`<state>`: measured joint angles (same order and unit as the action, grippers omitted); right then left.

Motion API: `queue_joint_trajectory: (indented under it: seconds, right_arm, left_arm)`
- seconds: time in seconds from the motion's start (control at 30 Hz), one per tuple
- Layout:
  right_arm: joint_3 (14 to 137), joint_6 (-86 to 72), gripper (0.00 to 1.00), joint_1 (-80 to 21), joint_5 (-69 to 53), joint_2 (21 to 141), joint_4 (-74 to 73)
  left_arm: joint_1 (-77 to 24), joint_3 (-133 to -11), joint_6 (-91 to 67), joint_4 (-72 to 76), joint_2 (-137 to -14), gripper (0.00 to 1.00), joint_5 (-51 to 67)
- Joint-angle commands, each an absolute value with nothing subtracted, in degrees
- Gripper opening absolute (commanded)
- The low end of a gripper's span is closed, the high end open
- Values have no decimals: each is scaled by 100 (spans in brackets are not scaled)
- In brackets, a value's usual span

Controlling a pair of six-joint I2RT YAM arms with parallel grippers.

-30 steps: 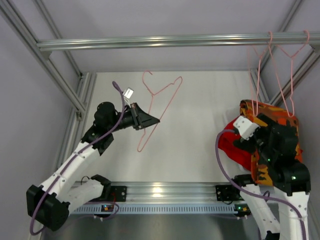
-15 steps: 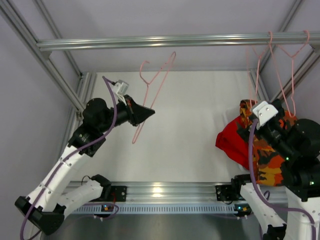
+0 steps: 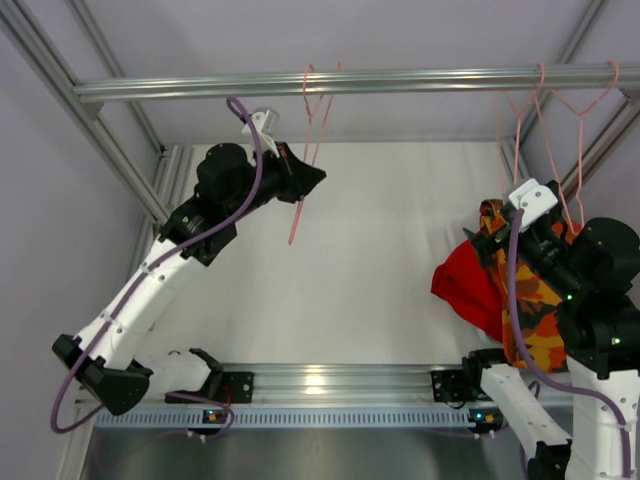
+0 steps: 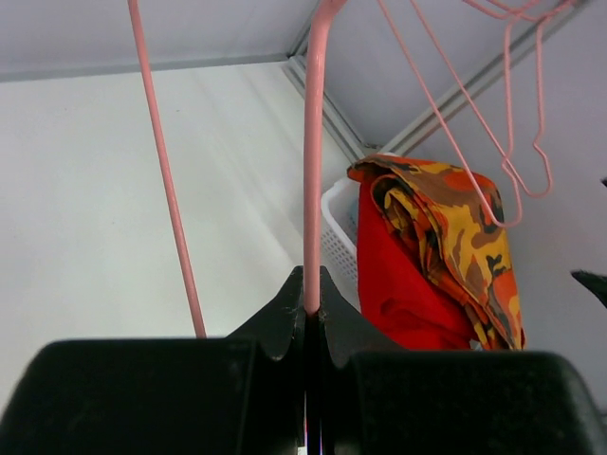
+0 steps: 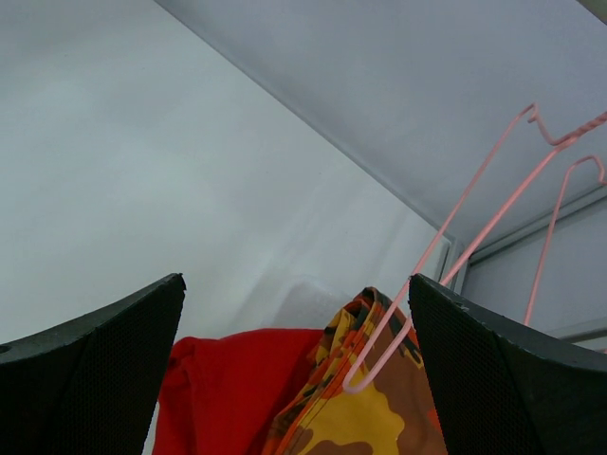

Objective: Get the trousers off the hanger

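My left gripper is shut on the wire of an empty pink hanger, raised so its hook reaches the metal rail. I cannot tell whether the hook rests on the rail. At the right lie the red trousers and the orange-yellow patterned trousers, heaped in a white basket. My right gripper hangs open above them, nothing between its fingers.
Other pink hangers hang from the rail's right end, just over the heap; one wire end dangles in front of the patterned cloth. Aluminium frame posts stand at the left and right sides.
My left arm has lifted the hanger up and back to the rail, turning it edge-on. The right arm has risen a little over the heap, jaws still wide.
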<state>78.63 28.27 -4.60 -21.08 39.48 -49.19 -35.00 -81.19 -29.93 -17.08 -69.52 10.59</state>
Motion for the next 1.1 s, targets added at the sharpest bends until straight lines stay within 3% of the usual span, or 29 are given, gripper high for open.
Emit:
queue_joint_trajectory:
  seconds: [0.0, 0.47, 0.83, 0.9, 0.97, 1.07]
  right_arm:
    - [7901, 2760, 99, -431, -2118, 3920, -4597]
    - [7682, 2804, 100, -422, -2083, 3779, -4580]
    - [7699, 2751, 99, -422, -2057, 3595, -4500]
    - [7699, 2751, 99, -422, -2074, 3586, -4518]
    - [7708, 2725, 100, -413, -2092, 3577, -4500]
    - [7725, 2681, 99, -422, -2127, 3560, -4474]
  left_arm:
    - [-3551, -8683, -3348, -1898, -7294, 0, 353]
    - [-3718, -9554, -4401, -2337, -8252, 0, -484]
    - [-3727, -8482, -4861, -2179, -8008, 0, -97]
    - [-3727, -8350, -4782, -2206, -7937, 9, -97]
    - [-3727, -8236, -4624, -2215, -7805, 30, -114]
    - [-3727, -8148, -4369, -2145, -7621, 50, -88]
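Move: The empty pink hanger is still pinched by a bar in the left fingers, its hook up at the metal rail. The stretch of rail for the hook is about 10 cm ahead of the left hand, 2 cm to its left and 12 cm above. The parked hangers hang from the same rail, the nearer hook some 42 cm to the right. From the right hand, that rail spot is roughly 20 cm ahead, 30 cm left and 12 cm up. The empty hanger is carried by the left hand about 5 cm forward and a little to the right, its hook taken over the rail, while the wrist tips downward and swings slightly counter-clockwise. The hand then sinks some 5 cm to set the hook on the rail, and finally the shut fingers open about halfway around the bar as the hand keeps lowering and eases back slightly. ##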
